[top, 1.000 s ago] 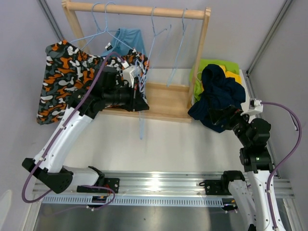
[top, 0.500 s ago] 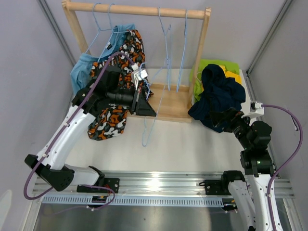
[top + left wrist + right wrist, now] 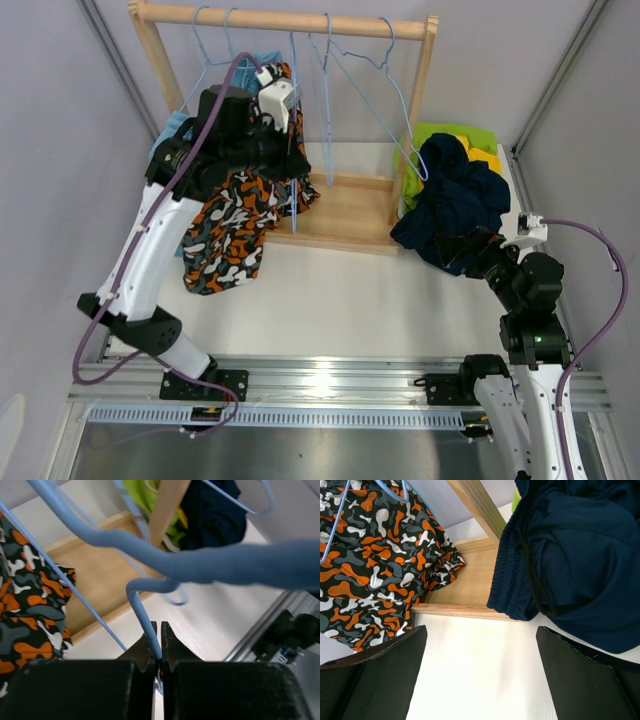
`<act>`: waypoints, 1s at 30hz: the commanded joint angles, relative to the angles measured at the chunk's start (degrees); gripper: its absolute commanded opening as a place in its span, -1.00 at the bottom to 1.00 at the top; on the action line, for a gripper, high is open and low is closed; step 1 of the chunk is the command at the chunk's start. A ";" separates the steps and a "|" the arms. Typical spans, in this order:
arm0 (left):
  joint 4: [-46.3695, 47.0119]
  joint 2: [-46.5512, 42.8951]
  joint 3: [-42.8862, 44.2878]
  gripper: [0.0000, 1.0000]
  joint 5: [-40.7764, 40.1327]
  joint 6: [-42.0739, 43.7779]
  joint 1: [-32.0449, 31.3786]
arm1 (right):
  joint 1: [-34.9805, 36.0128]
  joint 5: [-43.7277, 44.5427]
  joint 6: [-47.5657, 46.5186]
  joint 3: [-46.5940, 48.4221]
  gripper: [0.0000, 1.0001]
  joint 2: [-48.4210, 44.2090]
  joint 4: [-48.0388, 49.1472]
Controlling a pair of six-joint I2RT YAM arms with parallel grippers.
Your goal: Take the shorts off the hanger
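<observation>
My left gripper (image 3: 296,168) is raised beside the wooden rack and shut on the thin wire of a light blue hanger (image 3: 145,615). The orange-black-white camouflage shorts (image 3: 235,225) droop below that gripper and show at the left edge of the left wrist view (image 3: 25,605). Light blue shorts (image 3: 172,132) hang behind the left arm. Navy shorts (image 3: 455,200) lie heaped at the rack's right end, over lime green (image 3: 450,135) and yellow (image 3: 487,157) ones. My right gripper (image 3: 480,680) is open over bare table, just in front of the navy shorts (image 3: 570,555).
The wooden rack has a top rod (image 3: 290,20) and a flat base board (image 3: 345,205). Several bare blue hangers (image 3: 385,80) dangle from the rod at skewed angles. Grey walls close in on both sides, and a metal rail (image 3: 330,385) crosses the near edge.
My left arm has risen toward the rod with the hanger in its grip. The camouflage shorts swung in from the far left to hang under it. The bare hangers have shifted. The right arm is still.
</observation>
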 commanded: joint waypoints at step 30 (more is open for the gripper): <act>3.76 -4.51 15.90 -1.00 -54.21 16.75 -12.77 | 0.20 -2.03 1.36 -1.11 0.99 -0.39 4.18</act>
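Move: The left hand already pinches an empty hanger; the middle of the rack's rail lies about 14 cm ahead, 3 cm to its left and roughly 17 cm above. The camo shorts hang some 7 cm ahead, 10 cm left and 13 cm below. One empty hanger hangs about 12 cm ahead, 3 cm right and 5 cm up, another level with it but 11 cm farther right. From the right hand the rail's middle is about 19 cm ahead, 32 cm left, 30 cm up. Keeping its pinch on the empty hanger, the left hand first pushes forward about 7 cm towards the rack, then draws back to nearly its starting reach while sweeping left in front of the camo shorts and climbing, ending some 11 cm farther left and 11 cm higher, nearer the rail's height. Meanwhile the wrist tips the fingers up and swings them counter-clockwise, some 30 degrees each, until they point almost level and mostly forward at the rack, with the fingers staying shut. ##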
